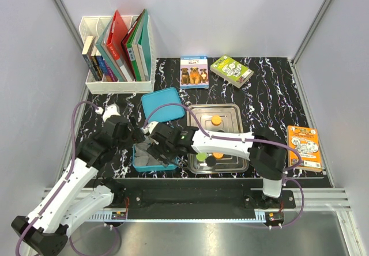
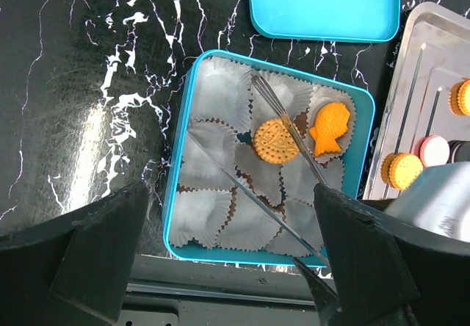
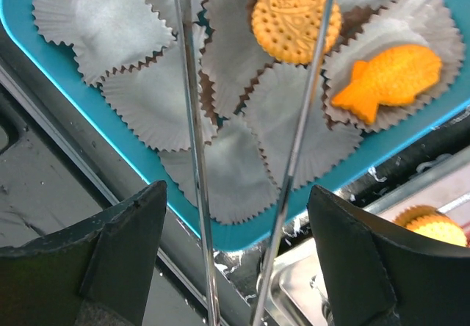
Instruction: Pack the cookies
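A teal box lined with grey paper cups holds a round orange cookie and an orange fish-shaped cookie; both also show in the right wrist view, round and fish. My right gripper holds metal tongs over the box. The tong arms are spread and grip nothing. One arm crosses the round cookie. My left gripper hovers open and empty by the box's back left corner. More cookies lie on the steel tray: orange, orange, pink, green.
The teal lid lies behind the box. A white rack of books stands at the back left. Two small books lie at the back and an orange one at the right edge.
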You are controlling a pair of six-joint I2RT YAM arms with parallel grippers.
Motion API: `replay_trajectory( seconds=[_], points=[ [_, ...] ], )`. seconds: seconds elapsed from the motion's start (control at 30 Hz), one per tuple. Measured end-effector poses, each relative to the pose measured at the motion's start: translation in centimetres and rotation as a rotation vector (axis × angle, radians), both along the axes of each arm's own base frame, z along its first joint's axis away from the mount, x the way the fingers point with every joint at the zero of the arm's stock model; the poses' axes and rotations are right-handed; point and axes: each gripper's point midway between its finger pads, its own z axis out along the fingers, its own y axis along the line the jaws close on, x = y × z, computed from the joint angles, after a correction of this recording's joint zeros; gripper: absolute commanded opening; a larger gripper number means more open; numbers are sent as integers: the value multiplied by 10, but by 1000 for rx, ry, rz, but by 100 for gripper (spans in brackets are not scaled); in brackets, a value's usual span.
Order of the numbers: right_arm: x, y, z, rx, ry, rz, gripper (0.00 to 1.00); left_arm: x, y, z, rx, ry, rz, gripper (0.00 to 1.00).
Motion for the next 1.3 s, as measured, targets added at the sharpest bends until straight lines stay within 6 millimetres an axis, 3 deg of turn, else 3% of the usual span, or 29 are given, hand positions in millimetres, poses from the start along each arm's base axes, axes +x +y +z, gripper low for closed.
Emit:
replay_trajectory(
  seconds=[0.47, 0.8, 1.07, 1.3],
  points=[
    [1, 6, -25, 5, 28, 10, 78, -1, 1, -1, 6, 5, 3, 99],
    [-1, -4, -43, -21, 56, 3, 54, -1, 1, -3, 10, 13, 3, 99],
    [-1, -8, -39, -28, 62, -11, 42, -1, 1, -3, 10, 13, 3, 99],
    [-4, -19, -16, -33, 60, -26, 42, -1, 1, -3, 10, 13, 3, 99]
  ],
)
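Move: The right hand still holds the tongs, spread over the teal box, and the round cookie inside lies about 6 cm ahead, 5 cm to its left and 9 cm below. The fish cookie sits in its paper cup about 8 cm straight ahead; the teal lid is some 21 cm ahead and 3 cm left, the green cookie on the tray 12 cm right and 1 cm ahead. From the left hand, the round cookie is about 4 cm ahead, 6 cm right and 15 cm below. With the tongs spread around the round cookie, the right hand sinks about 4 cm almost straight down into the teal box, the fingers starting to narrow on the way and squeezing the tongs to about half their former gap as they reach the bottom and turn back up. Still closing at first, the hand then rises some 2.5 cm and drifts about 2 cm to the right, with one tong arm over the round cookie and the other on its near-left side, though a firm pinch can't be made out. ##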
